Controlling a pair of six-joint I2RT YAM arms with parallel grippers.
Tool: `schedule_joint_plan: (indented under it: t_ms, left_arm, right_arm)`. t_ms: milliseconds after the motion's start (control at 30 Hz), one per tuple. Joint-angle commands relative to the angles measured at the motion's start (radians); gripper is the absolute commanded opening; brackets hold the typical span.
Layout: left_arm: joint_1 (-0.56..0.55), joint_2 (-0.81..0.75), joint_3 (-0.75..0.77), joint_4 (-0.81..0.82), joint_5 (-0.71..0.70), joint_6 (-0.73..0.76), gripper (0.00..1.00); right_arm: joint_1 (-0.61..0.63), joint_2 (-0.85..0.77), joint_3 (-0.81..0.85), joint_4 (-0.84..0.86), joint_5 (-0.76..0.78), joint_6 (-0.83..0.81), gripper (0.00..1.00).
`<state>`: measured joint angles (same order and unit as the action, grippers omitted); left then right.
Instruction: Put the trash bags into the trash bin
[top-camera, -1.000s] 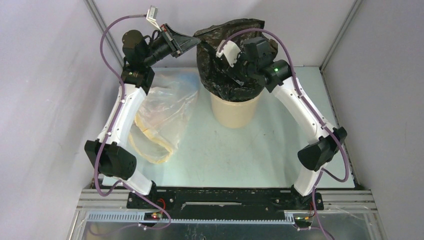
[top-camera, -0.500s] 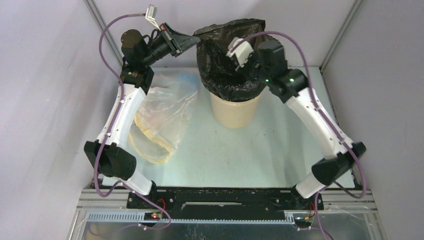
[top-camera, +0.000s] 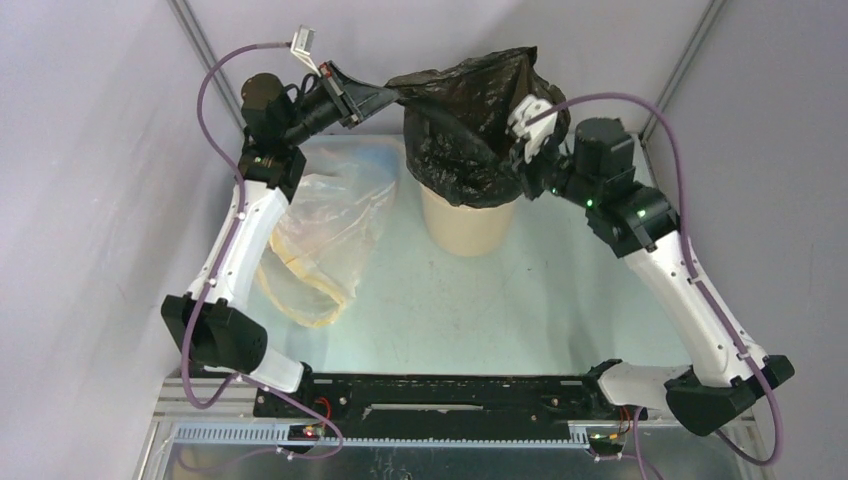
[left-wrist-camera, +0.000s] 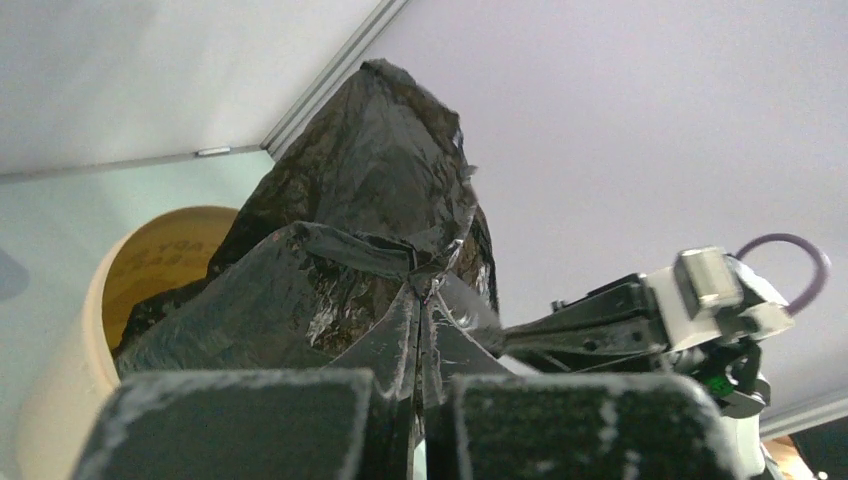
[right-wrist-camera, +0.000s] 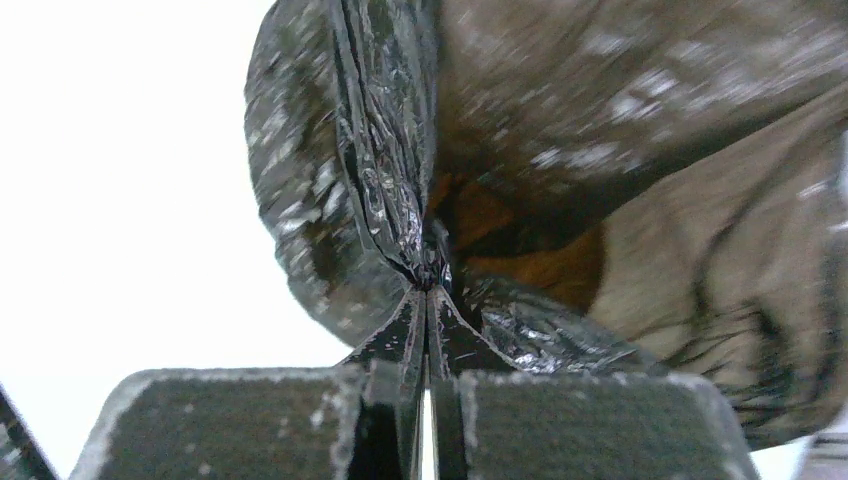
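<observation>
The glossy black trash bag hangs over the tan trash bin at the back middle, its lower part draped over the rim. My left gripper is shut on the bag's upper left edge; in the left wrist view the bag is pinched at the gripper, with the bin lower left. My right gripper is shut on the bag's right edge; in the right wrist view the bag bunches at the gripper. The bag is stretched between both grippers.
A translucent clear bag with yellow tints lies on the table left of the bin, beside the left arm. Grey walls and metal frame posts close in the back and sides.
My right arm has swung out to the right, pulling the bag's right edge with it. The bag is stretched wider and higher over the bin. The left gripper has barely moved.
</observation>
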<state>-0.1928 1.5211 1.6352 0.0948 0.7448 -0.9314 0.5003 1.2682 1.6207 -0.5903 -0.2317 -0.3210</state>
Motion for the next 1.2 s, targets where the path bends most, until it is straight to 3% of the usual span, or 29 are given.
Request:
schedule_joint_plan:
  t_ms: [0, 467, 500, 533, 567, 700, 933, 1167]
  left_arm:
    - [0.005, -0.102, -0.065, 0.024, 0.017, 0.047, 0.00]
    - [0.005, -0.140, -0.095, 0.017, 0.016, 0.049, 0.00]
    - [0.006, -0.140, -0.094, 0.017, 0.016, 0.049, 0.00]
    - [0.006, -0.139, -0.092, 0.017, 0.016, 0.048, 0.00]
    - [0.007, -0.138, -0.086, 0.017, 0.016, 0.046, 0.00]
    - [0.007, -0.123, -0.052, 0.019, 0.023, 0.026, 0.00]
    - [0.006, -0.111, -0.043, 0.049, 0.036, -0.006, 0.00]
    - [0.006, -0.118, -0.051, 0.061, 0.033, -0.012, 0.00]
  right_arm:
    - [0.044, -0.067, -0.168, 0.064, -0.066, 0.107, 0.00]
    - [0.050, -0.137, -0.170, 0.035, -0.045, 0.174, 0.00]
    - [0.051, -0.139, -0.166, 0.032, -0.041, 0.179, 0.05]
    - [0.050, -0.140, -0.161, 0.029, -0.037, 0.186, 0.14]
    - [0.050, -0.143, -0.160, 0.026, -0.033, 0.192, 0.32]
    - [0.054, -0.161, -0.160, 0.019, -0.039, 0.233, 0.64]
    - [0.167, -0.274, -0.262, 0.069, 0.160, 0.325, 0.78]
    - [0.286, -0.375, -0.484, 0.222, 0.412, 0.496, 0.75]
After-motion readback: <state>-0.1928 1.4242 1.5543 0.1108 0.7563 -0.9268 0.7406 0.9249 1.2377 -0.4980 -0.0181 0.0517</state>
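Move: The black trash bag hangs from both my hands over the trash bin. From my right hand the bin's middle is about 5 cm ahead, 6 cm left and 29 cm down; the bag's middle is roughly 8 cm ahead, 5 cm left, 5 cm below, and the clear bag lies some 37 cm left, 3 cm farther out and 38 cm down. From my left hand the bin is about 13 cm right, 2 cm back and 35 cm down. Still pinching the bag's near right edge, I bring my right hand down about 8 cm towards the bin, easing slightly back and left as the fingers tip down. Then I rise some 4 cm while backing, open wide, let go and draw back clear, about 9 cm back in all. My left hand keeps its pinch and eases back 3 cm. ##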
